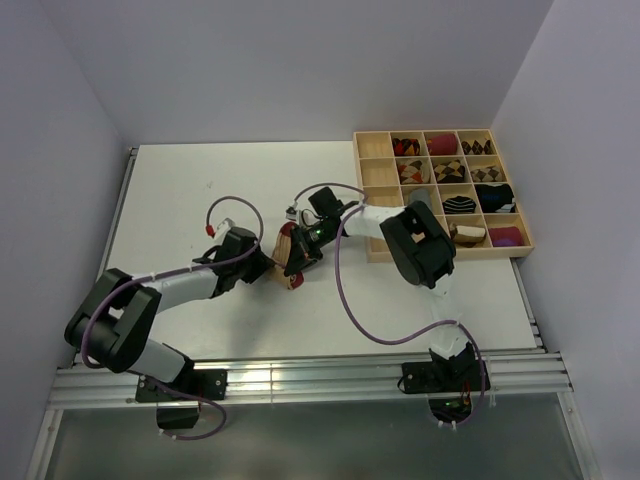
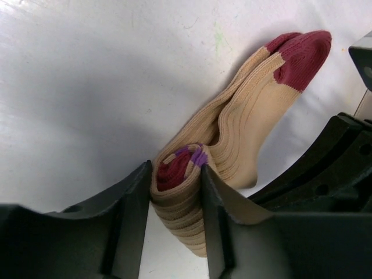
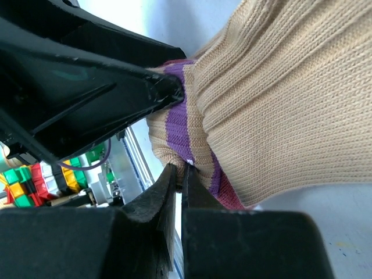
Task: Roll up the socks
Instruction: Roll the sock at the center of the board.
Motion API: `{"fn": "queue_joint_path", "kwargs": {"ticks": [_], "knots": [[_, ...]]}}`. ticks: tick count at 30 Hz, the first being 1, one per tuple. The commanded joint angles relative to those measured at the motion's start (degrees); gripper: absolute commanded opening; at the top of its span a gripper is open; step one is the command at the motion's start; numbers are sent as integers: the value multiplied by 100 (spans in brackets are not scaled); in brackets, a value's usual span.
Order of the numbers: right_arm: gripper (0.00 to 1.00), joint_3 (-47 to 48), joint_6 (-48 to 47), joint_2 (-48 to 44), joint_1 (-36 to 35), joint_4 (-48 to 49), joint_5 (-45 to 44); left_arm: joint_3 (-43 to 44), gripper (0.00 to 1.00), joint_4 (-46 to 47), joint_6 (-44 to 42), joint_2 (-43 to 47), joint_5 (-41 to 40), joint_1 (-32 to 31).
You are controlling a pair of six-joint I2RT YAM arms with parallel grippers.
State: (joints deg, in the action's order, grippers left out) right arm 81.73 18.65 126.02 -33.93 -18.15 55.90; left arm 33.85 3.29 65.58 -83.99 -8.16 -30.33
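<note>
One of the socks, beige with a dark-red toe [image 2: 256, 110], lies mid-table [image 1: 288, 262]. Its cuff end is rolled up into a coil with a red core. My left gripper [image 2: 176, 171] is shut on that roll, one finger [image 2: 131, 203] pressed against each side. In the top view the left gripper [image 1: 270, 268] comes in from the left. My right gripper [image 3: 181, 168] is shut on the edge of the purple-striped cuff [image 3: 177, 122], pinching a fold of fabric. The right gripper [image 1: 303, 255] sits right beside the left one. No grey or argyle loose sock shows.
A wooden compartment tray [image 1: 360, 190] stands at the back right with several rolled sock bundles in its cells. Purple cables [image 1: 345, 290] loop over the table by both arms. The metal rail [image 1: 300, 375] runs along the near edge.
</note>
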Motion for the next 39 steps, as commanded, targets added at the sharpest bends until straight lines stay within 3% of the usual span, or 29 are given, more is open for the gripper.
{"fn": "queue_joint_path", "kwargs": {"ticks": [1,2,6,9,10,13,16,26,30,39], "knots": [[0,-298,-213,-59,36,303,-1310,140,33,-311,-63,-275,-1,-35],[0,-385,-222,-121,27,356,-1327,183,22,-529,-98,-320,16,-35],[10,-781,-371,-638,-69,811,-1573,552,0,-1057,-370,-478,34,-8],[28,-1316,-555,-1341,-253,1364,-2019,772,0,-1374,-720,-522,201,158],[40,-1448,-617,-1708,-306,1480,-2196,851,0,-1453,-844,-566,297,202],[57,-2054,-845,-2482,-614,2139,-3188,1299,0,-1945,-1380,-767,368,317],[66,-2687,-1432,-3054,-1061,2658,-4388,1721,0,-2402,-1811,-978,508,404],[74,-2874,-3235,-2978,-2853,3528,-7529,2934,0,-3238,-2769,-1937,1089,642],[76,-2681,-3754,-2583,-3233,3748,-8138,3075,0,-3308,-2840,-2043,1124,633],[76,-2294,-4300,-1740,-3559,3775,-8516,3084,0,-3335,-2911,-2034,1124,633]]}}
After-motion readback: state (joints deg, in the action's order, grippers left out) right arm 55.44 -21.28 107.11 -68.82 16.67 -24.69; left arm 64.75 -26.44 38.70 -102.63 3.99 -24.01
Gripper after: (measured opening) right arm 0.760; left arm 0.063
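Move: The sock's rolled cuff lies practically in the left hand's fingers, its middle about 2 cm to the right and 1 cm back. From the right hand, which already pinches the other end, the middle of the roll is about 2 cm left and 1 cm ahead. The dark red toe lies some 8 cm ahead and 4 cm right of the left hand, 1 to 2 cm lower. The rolled cuff changes hands: the left fingers, about half open around the roll, shut and pinch it, then carry it forward about 4 cm, turning it some 20 degrees clockwise. The right hand opens wide, lets go, arcs up about 5 cm and back down while swinging and rolling from pointing left to forward-left, ending a few centimetres left and back, its open fingers close to the roll's near end. ##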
